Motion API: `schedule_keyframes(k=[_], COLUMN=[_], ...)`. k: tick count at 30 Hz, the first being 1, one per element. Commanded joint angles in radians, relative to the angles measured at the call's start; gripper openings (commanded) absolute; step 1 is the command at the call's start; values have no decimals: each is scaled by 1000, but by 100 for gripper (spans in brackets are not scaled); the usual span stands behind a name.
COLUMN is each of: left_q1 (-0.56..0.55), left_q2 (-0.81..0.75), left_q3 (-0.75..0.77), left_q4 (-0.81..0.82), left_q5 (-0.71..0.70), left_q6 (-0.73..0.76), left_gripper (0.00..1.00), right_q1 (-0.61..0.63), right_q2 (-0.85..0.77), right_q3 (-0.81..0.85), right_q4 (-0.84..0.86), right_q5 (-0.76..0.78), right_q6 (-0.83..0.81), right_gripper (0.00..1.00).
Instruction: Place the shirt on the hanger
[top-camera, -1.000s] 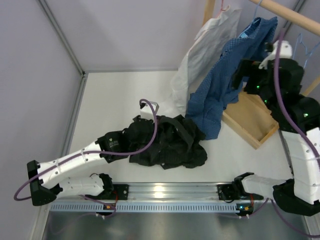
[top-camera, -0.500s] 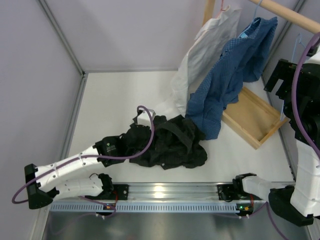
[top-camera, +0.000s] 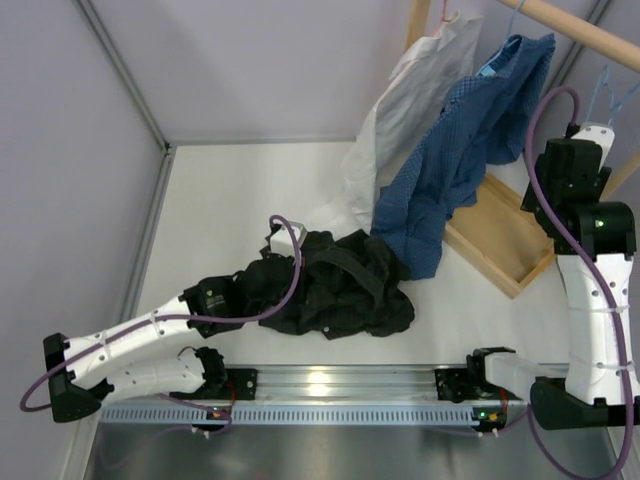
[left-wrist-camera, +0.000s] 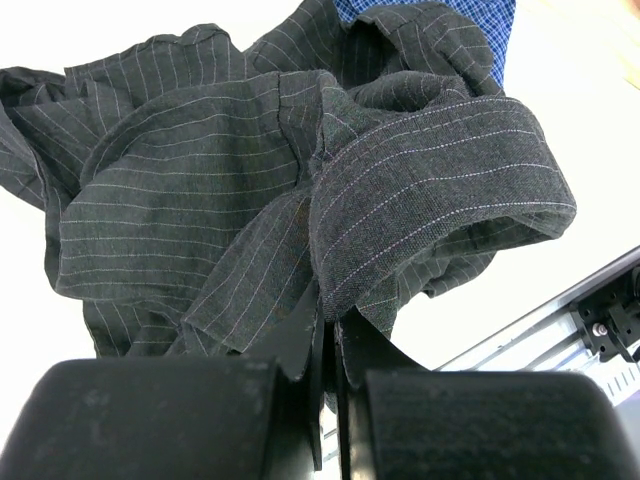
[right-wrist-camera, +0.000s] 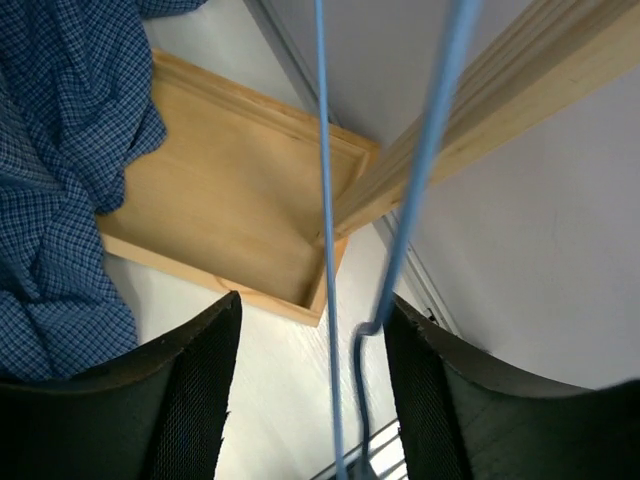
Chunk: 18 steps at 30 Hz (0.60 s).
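The black pinstriped shirt (top-camera: 335, 285) lies crumpled on the white table; the left wrist view shows its folds and a looped cuff (left-wrist-camera: 440, 190) close up. My left gripper (top-camera: 248, 292) sits at the shirt's left edge, shut on a fold of the fabric (left-wrist-camera: 330, 315). The light-blue wire hanger (top-camera: 605, 88) hangs from the wooden rail at the far right. My right gripper (top-camera: 585, 135) is raised just under it. In the right wrist view its fingers (right-wrist-camera: 205, 370) stand apart, with two hanger wires (right-wrist-camera: 325, 220) running down between them; the right wire lies close to the right finger.
A blue dotted shirt (top-camera: 455, 160) and a white shirt (top-camera: 400, 120) hang from the wooden rail (top-camera: 580, 30), draping down to the table. The rack's shallow wooden base tray (top-camera: 505, 240) lies under them. An aluminium rail (top-camera: 330, 385) runs along the near edge.
My right arm swung from beside the blue shirt out to the right and down to the hanger, and its jaws have narrowed around the wires. The left gripper sank slightly.
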Motion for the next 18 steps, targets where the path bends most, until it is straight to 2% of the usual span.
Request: schedule_keyframes(k=[1,10,12,13,14,18], left_q1=[3,3,3,3,3,3], left_q2=[-26,8,16,16,14,10], left_q3=[-13,-19,-21,-21,-22,-25], left_q4=[7,10,10,10,10,8], left_q5=[13,27,30,32,33,30], left_q6=[10,-6,-6,-6,-3,0], left_gripper=[0,0,0,0,0,0], right_q1=[-19,-19,-19,-20,-19,-19], right_q2=[-30,12,24,27,26,16], right_q3=[3,63,69,75,78,83], right_q4=[111,113,114,116,122,125], right_q5=[20,54,57,64,62,35], right_q6=[-9,-23,-22,-22,-17,-8], right_gripper=[56,52,39,27,18,4])
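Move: The blue hanger's wire already runs between the right hand's half-open fingers, only about 2 cm ahead, 1 cm right and 1 cm up. The blue shirt hangs some 11 cm ahead of that hand, 18 cm to its left and 10 cm lower; the rack's wooden tray lies roughly 13 cm ahead, 3 cm left and 32 cm below. From the left hand, the hanger is about 8 cm ahead, 47 cm right and 15 cm higher. The right fingers shut on the blue hanger's wire, going from a bit over half open to nearly closed and pinching it, while that hand eases up about 2 cm and forward some 1.5 cm, tipping up roughly 5 degrees. The left fingers stay shut on the dark shirt and sink about 1.5 cm with it. ##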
